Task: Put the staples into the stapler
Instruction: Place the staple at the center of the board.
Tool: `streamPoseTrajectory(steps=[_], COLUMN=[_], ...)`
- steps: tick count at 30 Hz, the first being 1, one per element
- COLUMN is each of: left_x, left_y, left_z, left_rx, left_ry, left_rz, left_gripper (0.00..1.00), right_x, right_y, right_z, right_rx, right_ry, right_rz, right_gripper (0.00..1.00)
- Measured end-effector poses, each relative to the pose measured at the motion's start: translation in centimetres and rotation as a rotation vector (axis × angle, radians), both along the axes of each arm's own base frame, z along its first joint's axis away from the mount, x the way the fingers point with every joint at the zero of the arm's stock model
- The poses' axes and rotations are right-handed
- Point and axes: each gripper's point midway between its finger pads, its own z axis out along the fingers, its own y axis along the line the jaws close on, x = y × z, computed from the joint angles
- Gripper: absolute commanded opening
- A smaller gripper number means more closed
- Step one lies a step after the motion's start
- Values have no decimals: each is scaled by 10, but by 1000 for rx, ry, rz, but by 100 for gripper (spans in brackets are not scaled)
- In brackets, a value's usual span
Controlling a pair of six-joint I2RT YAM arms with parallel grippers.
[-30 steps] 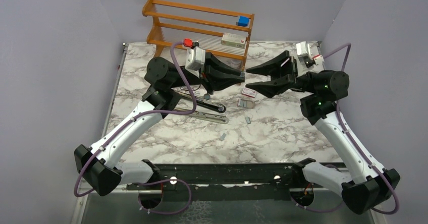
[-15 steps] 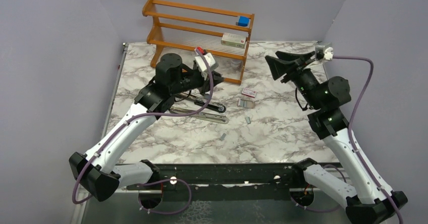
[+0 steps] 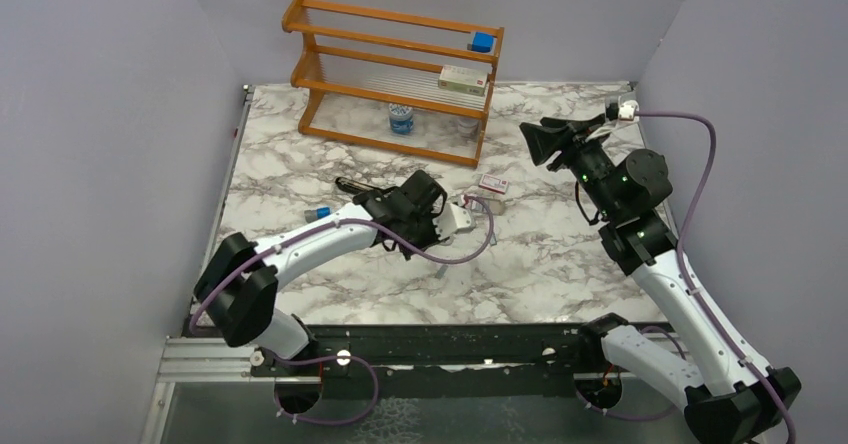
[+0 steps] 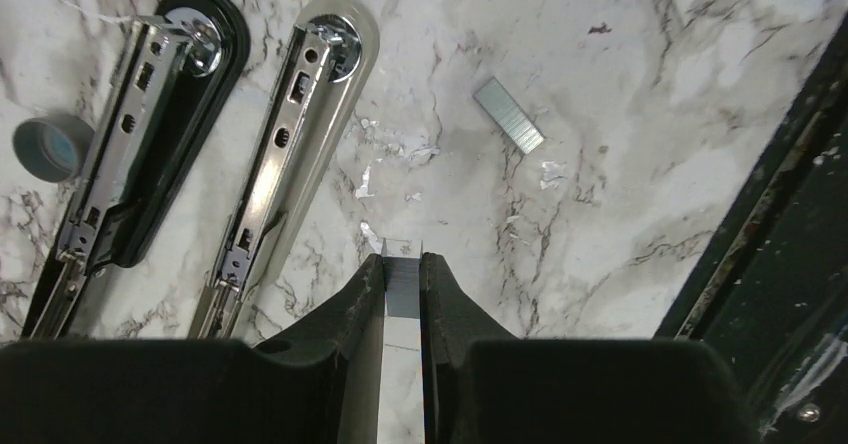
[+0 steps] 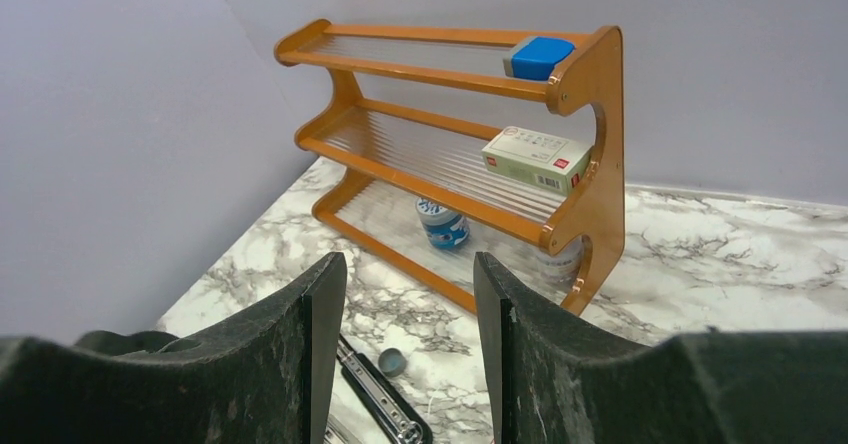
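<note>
Two staplers lie swung open on the marble. A black one (image 4: 135, 144) and a pale one, each with a silver channel (image 4: 290, 154), lie side by side in the left wrist view. My left gripper (image 4: 402, 269) points down at the table just right of the pale stapler, shut on a short grey strip of staples. Another strip of staples (image 4: 508, 129) lies loose beyond it. From above, the left gripper (image 3: 412, 209) covers most of the staplers (image 3: 352, 184). My right gripper (image 3: 535, 139) hangs raised at the right, open and empty (image 5: 410, 264).
A wooden shelf (image 3: 400, 64) at the back holds a blue block (image 3: 482, 41), a pale box (image 3: 462, 79) and a small bottle (image 3: 401, 117). A red-and-white box (image 3: 493, 183) lies mid-table. A blue cap (image 4: 45, 149) sits left of the staplers. The black rail (image 4: 790, 224) marks the near edge.
My left arm has swung down from near the shelf to low over the table beside the staplers. My right gripper lowered and turned toward the shelf.
</note>
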Motion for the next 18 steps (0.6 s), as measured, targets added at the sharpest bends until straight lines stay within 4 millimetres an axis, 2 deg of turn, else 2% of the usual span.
streamPoseTrajectory(steps=[3,10,14,18], left_x=[1,-2,-3,-4], left_y=[5,13,16,21], left_z=[-23,-57,-72,-81], left_rx=[84,224,277,316], left_ry=[14,9,15,16], left_rz=[-9,-48,-61,-69], left_gripper=[0,0,5,17], right_x=[1,1,1,2], right_y=[0,-1,-2,-1], right_z=[-2,-7,-11,-14], right_rx=[-3,-17,-29,-36], right_ry=[7,22,34,42], right_rz=[-1,-9,-10,-10], right_gripper=[53,53,53,53])
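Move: The left gripper holds a staple strip about 11 cm above the marble board; its place is the bare patch almost straight below, some 2 cm left. A loose strip lies about 2 cm back and 4 cm right of the gripper. The cream stapler's middle is roughly 9 cm ahead and 7 cm left, the black stapler's about 15 cm ahead and 7 cm left. From the right gripper the patch lies some 10 cm back, 20 cm left and 39 cm below. Lower the left gripper about 8 cm towards the bare patch behind the cream stapler, quick at first and then slowing, easing some 2 cm left as it sinks. Swing the fingers about 20 degrees closer to straight down on the way, and keep the staple strip pinched between the tips. ##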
